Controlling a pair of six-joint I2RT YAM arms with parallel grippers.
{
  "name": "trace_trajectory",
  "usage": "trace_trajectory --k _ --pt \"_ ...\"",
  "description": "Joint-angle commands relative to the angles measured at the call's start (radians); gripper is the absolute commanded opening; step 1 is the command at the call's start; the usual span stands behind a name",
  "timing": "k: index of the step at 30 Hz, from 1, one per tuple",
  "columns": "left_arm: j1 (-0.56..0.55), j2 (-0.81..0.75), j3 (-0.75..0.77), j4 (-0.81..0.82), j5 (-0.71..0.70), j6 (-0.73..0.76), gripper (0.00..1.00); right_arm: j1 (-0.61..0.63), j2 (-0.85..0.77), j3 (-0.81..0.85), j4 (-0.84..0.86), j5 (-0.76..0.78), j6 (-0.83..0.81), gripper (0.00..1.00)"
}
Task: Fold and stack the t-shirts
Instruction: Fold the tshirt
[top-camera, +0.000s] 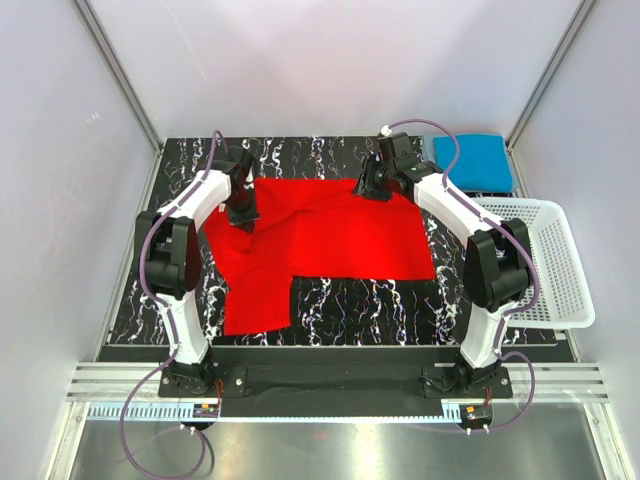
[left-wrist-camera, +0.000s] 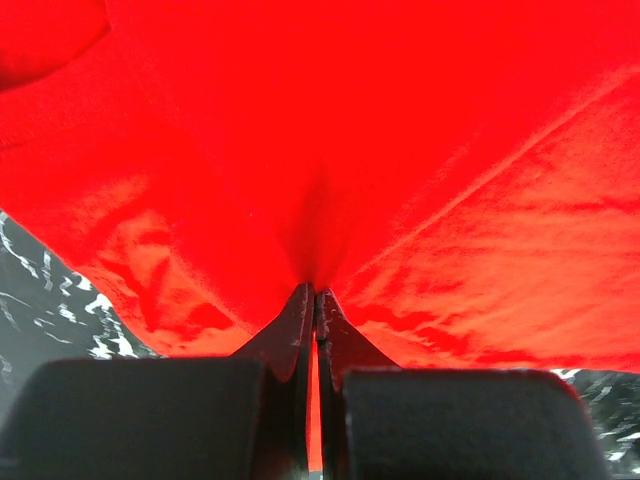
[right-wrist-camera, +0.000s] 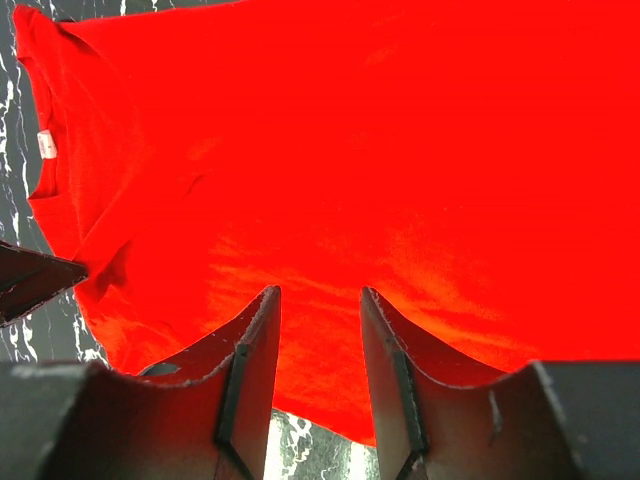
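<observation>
The bright red t-shirt (top-camera: 330, 235) lies spread on the black marbled table, with one part hanging down toward the near left. My left gripper (top-camera: 243, 212) is shut on a pinch of the red t-shirt (left-wrist-camera: 300, 180) at its far left part. My right gripper (top-camera: 372, 187) is open, its fingers (right-wrist-camera: 250, 340) standing over the far right edge of the red t-shirt (right-wrist-camera: 380, 170) with nothing between them. A bright blue t-shirt (top-camera: 473, 162) lies folded at the far right corner. The grey-blue t-shirt is out of view.
A white mesh basket (top-camera: 545, 262) stands at the right edge of the table. White walls and metal frame posts close in the far side. Bare marbled table (top-camera: 360, 300) shows at the near middle.
</observation>
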Motion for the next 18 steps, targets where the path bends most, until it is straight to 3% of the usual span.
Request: trace_trajectory --k 1,9,14,18 --pt "-0.004 -0.06 0.042 -0.003 0.039 -0.094 0.02 -0.004 -0.012 -0.003 0.021 -0.024 -0.002 0.45" --pt "-0.013 -0.05 -0.024 0.058 0.142 -0.186 0.09 -0.004 -0.004 0.003 0.024 -0.03 0.007 0.45" --pt "-0.01 -0.096 -0.047 0.101 0.164 -0.186 0.34 -0.004 0.003 0.002 0.02 -0.035 0.004 0.45" --pt "0.045 -0.147 -0.057 0.171 0.159 -0.168 0.48 -0.004 0.0 -0.002 0.017 -0.041 0.006 0.45"
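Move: The left hand still has a pinch of the red t-shirt. The laying spot is on the shirt some 3 cm to the hand's right, level with it fore and aft, and 5 cm below. At that same drop, the neck tag sits about 6 cm left and 5 cm ahead, while the near sleeve stretches towards the base, its middle some 19 cm back and 1 cm right. From the right hand the laying spot is about 21 cm left, 8 cm back and 12 cm below. The left fingers let go of the pinched red cloth, opening from shut to about half as the hand travels some 3 cm right, over the shirt towards its middle. It stays nearly level, then rises about 1 cm at the end. The wrist tilts about 10 degrees, its left side dipping, and turns slightly counter-clockwise. ##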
